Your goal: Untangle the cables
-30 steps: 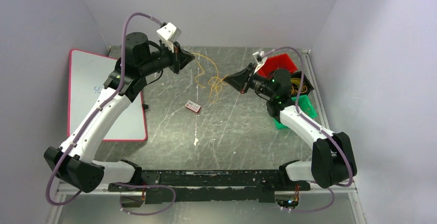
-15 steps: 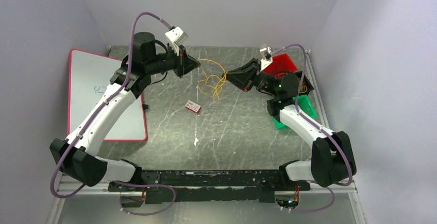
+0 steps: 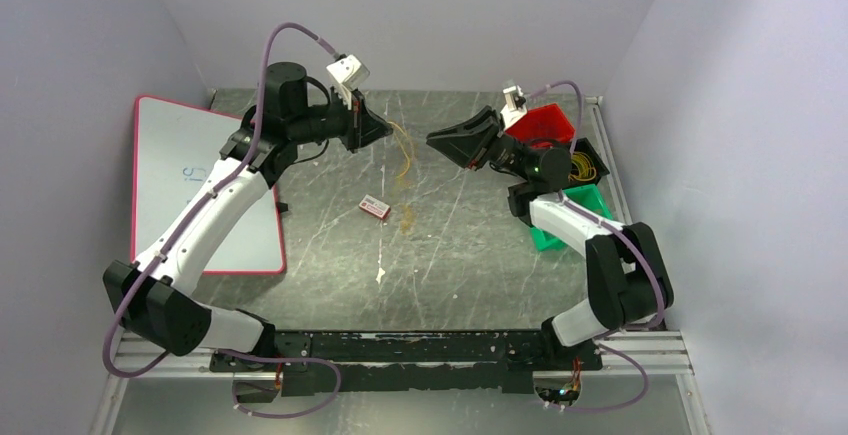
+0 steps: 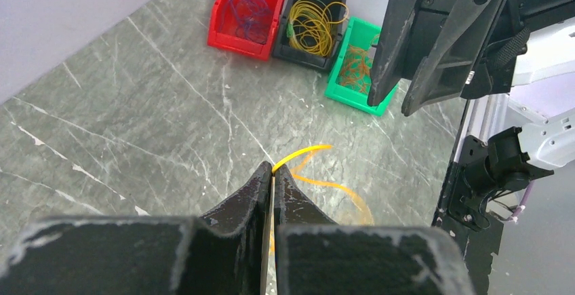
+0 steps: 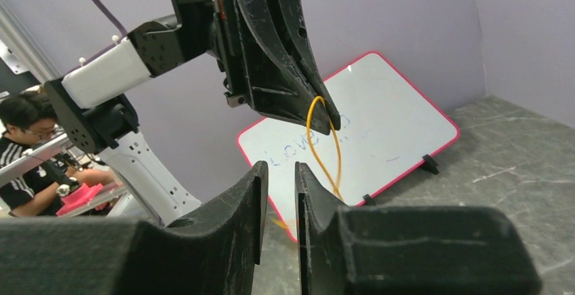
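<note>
The cables (image 3: 403, 161) are thin yellow and orange wires. They hang from my left gripper (image 3: 386, 127) down in the air, their lower end swinging above the table. In the left wrist view, the left gripper (image 4: 273, 167) is shut on a yellow cable (image 4: 302, 153), with an orange loop (image 4: 342, 190) beyond it. My right gripper (image 3: 432, 141) hovers just right of the strands, held off the table. Its jaws (image 5: 279, 167) stand a little apart with nothing between them. A yellow loop (image 5: 319, 139) dangles in front of them from the left gripper's fingertips (image 5: 325, 108).
A small red-and-white box (image 3: 375, 206) lies left of the bunched wire end. A pink-edged whiteboard (image 3: 190, 185) lies at the left. Red (image 3: 545, 123), black (image 3: 585, 167) and green (image 3: 592, 207) bins holding coiled wires stand at the right, under the right arm.
The right gripper has opened and let go of the cables. The bunch that was stretched between both grippers now hangs straight down from the left gripper alone. The right gripper has risen a little.
</note>
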Motion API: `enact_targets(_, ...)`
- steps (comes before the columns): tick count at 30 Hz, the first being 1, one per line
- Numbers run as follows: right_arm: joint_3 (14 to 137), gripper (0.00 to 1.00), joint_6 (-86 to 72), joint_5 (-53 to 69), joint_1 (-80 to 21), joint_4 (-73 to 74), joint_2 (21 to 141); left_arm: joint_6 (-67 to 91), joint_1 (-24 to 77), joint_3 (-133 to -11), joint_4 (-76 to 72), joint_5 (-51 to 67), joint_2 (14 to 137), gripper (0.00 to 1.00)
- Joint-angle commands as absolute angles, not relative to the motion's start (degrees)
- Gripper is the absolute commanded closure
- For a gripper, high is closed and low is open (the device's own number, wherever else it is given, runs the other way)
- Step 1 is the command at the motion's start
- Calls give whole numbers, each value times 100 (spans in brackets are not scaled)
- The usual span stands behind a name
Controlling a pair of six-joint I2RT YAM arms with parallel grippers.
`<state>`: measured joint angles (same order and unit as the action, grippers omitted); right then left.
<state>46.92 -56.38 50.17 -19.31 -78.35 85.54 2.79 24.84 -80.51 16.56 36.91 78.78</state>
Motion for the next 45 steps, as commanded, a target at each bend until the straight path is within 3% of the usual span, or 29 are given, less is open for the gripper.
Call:
enact_targets(1, 4841, 75, -5951, 5033, -1930, -8370, 8602, 249, 2487, -8120, 1740, 3821, 7900, 93)
enact_targets(3, 4765, 74, -5883, 5040, -1925, -8267, 8567, 211, 2486, -8142, 1776, 3760, 7912, 93)
enact_targets(5, 4726, 66, -5563, 4976, -1931, -7688, 8409, 163, 2483, -8184, 1852, 3696, 7939, 93)
enact_targets(9, 4803, 56, -3878, 4453, -1973, -5074, 7801, 64, 2487, -8195, 1957, 3597, 7986, 93)
enact_targets(12, 4844, 52, -2964, 3730, -1969, -3407, 7406, 30, 2505, -8050, 1984, 3395, 8034, 93)
enact_targets(16, 4746, 50, -2352, 3069, -1971, -2405, 7040, 197, 2553, -7639, 1716, 3287, 8126, 93)
enact_targets(29, 4663, 42, -1857, 1153, -1951, -1125, 6389, 385, 3180, -8009, 1827, 2526, 8731, 93)
enact_targets(34, 4546, 41, -1707, 1436, -1951, -1092, 6302, 559, 3176, -7040, 1682, 1976, 8464, 93)
enact_targets(39, 4459, 27, -1680, 2367, -1952, -1309, 6561, 1058, 3177, -5927, 1289, 1765, 8392, 93)
enact_targets(45, 4400, 25, -1859, 2965, -2083, -1416, 7035, 1700, 3180, -4904, 853, 1253, 8213, 93)
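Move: My left hand still holds the yellow cable, dangling from its fingertips; the bare table patch it is heading for lies about 33 cm below and 4 cm back. The matchbox sits some 3 cm ahead and 4 cm left of this hand, also 33 cm down. From my empty right hand, the hanging cable's middle is about 3 cm ahead, 7 cm left and 15 cm lower; the green bin is 4 cm ahead, 23 cm right and 33 cm down. Keeping the yellow cable pinched, I sink my left hand, shift it briefly right, then drop it fast and slightly back and left towards the table just short of the matchbox, about 25 cm down in all, tipping the fingers steeply downward. My right hand backs off from the cable, down some 12 cm, right and a little forward, easing back left at the end; its fingers swing forward and tip down while opening wide. ##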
